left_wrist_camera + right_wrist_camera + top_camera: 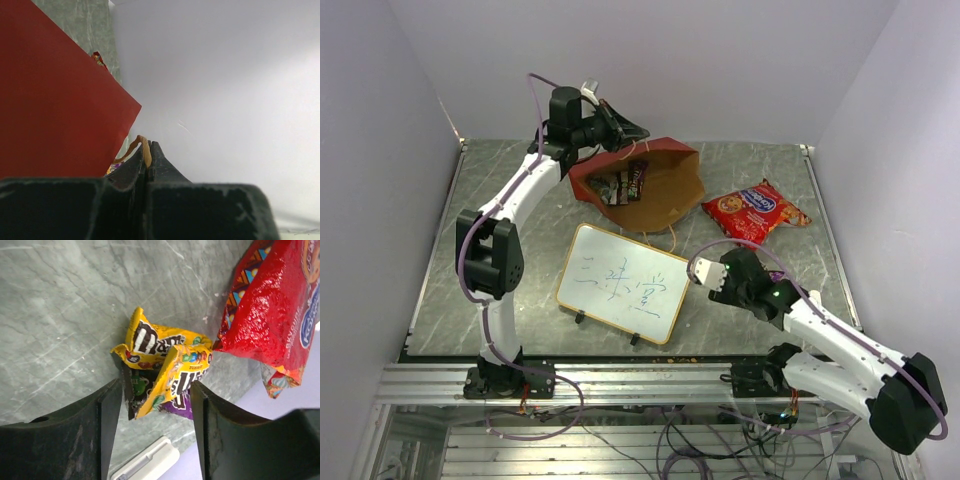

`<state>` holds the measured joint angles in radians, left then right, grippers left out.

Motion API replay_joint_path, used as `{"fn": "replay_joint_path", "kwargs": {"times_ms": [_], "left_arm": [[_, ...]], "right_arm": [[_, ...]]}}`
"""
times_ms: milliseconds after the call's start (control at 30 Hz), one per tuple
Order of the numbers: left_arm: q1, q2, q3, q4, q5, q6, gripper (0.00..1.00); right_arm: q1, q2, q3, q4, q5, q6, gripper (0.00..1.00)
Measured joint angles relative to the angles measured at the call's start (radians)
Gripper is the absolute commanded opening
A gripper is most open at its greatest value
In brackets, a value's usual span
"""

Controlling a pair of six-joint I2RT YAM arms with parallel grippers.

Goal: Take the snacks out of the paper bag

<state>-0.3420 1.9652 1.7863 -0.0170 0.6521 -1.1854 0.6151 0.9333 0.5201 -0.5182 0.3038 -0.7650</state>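
Note:
The paper bag (665, 195) lies tipped on its side at the back of the table, red outside (50, 100), brown inside. Several small candy packets (620, 185) show in its mouth. My left gripper (620, 128) (148, 145) hangs above the bag's back rim, shut on a tan string handle (145, 150). The red chip bag (755, 210) (275, 315) lies on the table to the right. My right gripper (715, 275) (155, 387) stands open around crumpled yellow packets (165, 355) and a purple one (182, 407); these are hidden in the top view.
A white gold-framed whiteboard (625, 285) with writing stands at the centre front, just left of my right gripper. A small white oblong block (150, 460) lies close under the right fingers. Walls close in the table at the back and both sides.

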Motion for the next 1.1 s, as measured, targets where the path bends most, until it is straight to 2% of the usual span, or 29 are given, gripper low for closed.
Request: {"fn": "replay_joint_path", "kwargs": {"times_ms": [167, 467, 700, 833, 1100], "left_arm": [[-0.005, 0.000, 0.000, -0.007, -0.003, 0.000, 0.07], [-0.012, -0.006, 0.005, -0.030, -0.019, 0.008, 0.07], [-0.021, -0.028, -0.010, -0.036, -0.029, 0.022, 0.07], [-0.026, -0.033, -0.018, -0.036, -0.038, 0.022, 0.07], [-0.040, -0.033, -0.018, -0.036, -0.045, 0.022, 0.07]], "right_arm": [[0.002, 0.002, 0.028, -0.019, -0.064, 0.014, 0.65], [0.002, 0.074, 0.168, 0.024, -0.185, 0.117, 0.71], [0.002, 0.134, 0.223, 0.232, -0.222, 0.346, 0.72], [0.002, 0.226, 0.276, 0.365, -0.227, 0.492, 0.72], [0.002, 0.396, 0.438, 0.566, -0.191, 0.654, 0.76]]}}
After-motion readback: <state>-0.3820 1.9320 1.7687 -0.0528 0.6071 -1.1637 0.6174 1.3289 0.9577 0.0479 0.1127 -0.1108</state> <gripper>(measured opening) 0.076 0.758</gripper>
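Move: The snacks still in the paper bag lie about 23 cm ahead of the right hand, 30 cm left and some 5 cm lower; the bag's mouth is nearer, 22 ahead and 21 left. The yellow snack packet lies just below the hand, the red snack bag 18 cm ahead and 3 right, the whiteboard 30 cm left, level. From the left hand, holding the bag's handle, the inside snacks are roughly 28 cm below, 2 back and 2 left. Opening wider and rolling, the right hand sweeps left, up and forward, some 25 cm, towards the bag's mouth. ##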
